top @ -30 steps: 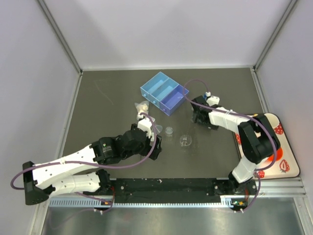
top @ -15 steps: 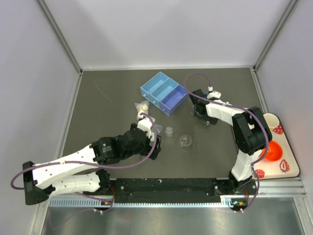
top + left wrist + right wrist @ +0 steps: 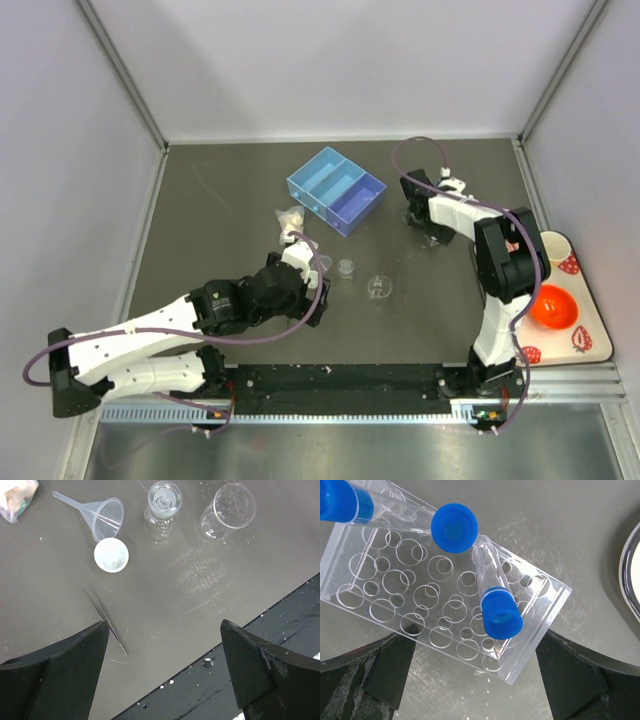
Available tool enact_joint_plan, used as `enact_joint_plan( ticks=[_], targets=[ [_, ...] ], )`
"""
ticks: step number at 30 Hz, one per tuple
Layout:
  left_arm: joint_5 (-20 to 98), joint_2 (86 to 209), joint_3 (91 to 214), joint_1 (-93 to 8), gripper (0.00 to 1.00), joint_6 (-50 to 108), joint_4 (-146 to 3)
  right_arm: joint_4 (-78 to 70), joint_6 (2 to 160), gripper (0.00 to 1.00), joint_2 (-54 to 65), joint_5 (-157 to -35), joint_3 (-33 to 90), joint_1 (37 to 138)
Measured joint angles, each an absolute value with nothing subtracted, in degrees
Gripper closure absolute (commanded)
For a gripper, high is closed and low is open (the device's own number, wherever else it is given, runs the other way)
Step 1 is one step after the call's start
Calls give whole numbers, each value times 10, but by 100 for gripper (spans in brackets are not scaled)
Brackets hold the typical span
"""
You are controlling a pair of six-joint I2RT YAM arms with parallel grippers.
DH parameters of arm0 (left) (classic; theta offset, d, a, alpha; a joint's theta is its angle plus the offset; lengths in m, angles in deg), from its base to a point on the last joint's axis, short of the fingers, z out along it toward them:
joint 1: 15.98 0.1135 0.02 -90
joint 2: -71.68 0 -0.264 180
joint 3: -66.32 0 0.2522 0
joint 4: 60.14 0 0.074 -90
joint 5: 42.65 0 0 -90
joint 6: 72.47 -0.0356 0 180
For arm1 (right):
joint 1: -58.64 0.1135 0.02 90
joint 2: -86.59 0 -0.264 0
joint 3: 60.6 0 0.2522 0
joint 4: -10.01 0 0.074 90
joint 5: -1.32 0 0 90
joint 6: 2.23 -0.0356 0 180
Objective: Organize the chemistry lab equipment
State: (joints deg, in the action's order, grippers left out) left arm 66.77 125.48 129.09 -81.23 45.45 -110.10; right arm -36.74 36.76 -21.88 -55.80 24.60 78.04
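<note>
In the right wrist view, a clear holed tube rack (image 3: 415, 592) lies on the table with three blue-capped test tubes (image 3: 500, 611) leaning in it. My right gripper (image 3: 475, 642) is open at the rack's near edge, pushing against it; from the top it (image 3: 422, 217) covers the rack. The left wrist view holds a small funnel (image 3: 102, 516) on its side, a round white dish (image 3: 111, 555), a stoppered glass bottle, a clear beaker (image 3: 161, 509) (image 3: 229, 511) and thin tweezers (image 3: 105, 617). My left gripper (image 3: 164, 635) (image 3: 316, 300) is open and empty, near the tweezers.
A blue divided box (image 3: 337, 189) stands at the back centre. A small plastic bag (image 3: 290, 216) lies left of it. The strawberry-patterned tray (image 3: 590, 330) with an orange bowl (image 3: 548, 306) sits at the right edge. A black rail (image 3: 340, 378) runs along the front.
My right arm has swung back and to the right, carrying its open gripper against the rack and uncovering the orange bowl. The left arm has stayed still.
</note>
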Motion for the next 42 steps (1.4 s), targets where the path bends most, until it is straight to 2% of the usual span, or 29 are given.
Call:
enact_joint_plan(
  ticks=[25,34,42],
  targets=[
    [680,1289,1299,-813,1,435,-1100,-430,420,1,-353,-580,455,659],
    [680,1312,1308,-813,1,428,-1099,-442,423,1,-366,-610,478,630],
    [681,1311,1332,-812,1,425,-1100,-443,442,1,-361,-607,477,651]
  ],
)
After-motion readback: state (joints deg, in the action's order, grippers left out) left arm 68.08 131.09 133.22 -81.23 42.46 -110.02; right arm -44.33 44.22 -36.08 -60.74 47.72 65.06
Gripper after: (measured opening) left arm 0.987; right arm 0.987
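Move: The tube rack, with three blue-capped test tubes on it, sits right at the right fingertips, its middle about 4 cm ahead of the hand, sideways level and about 1 cm lower. From that hand the blue organizer box lies roughly 9 cm ahead and 27 cm left, the glass beaker 18 cm back and 16 cm left, and the yellow mug 8 cm back and 34 cm right. The rack is some 27 cm ahead, 34 cm right and 15 cm below the left hand. The tube rack is pushed over the table by the right hand, whose wide-open fingers stay low at its near side, the back-right finger against its near corner. The hand sweeps diagonally forward and right, about 8 cm each way, away from the beaker, turning slightly clockwise, then eases 1 to 2 cm back left at the end. ##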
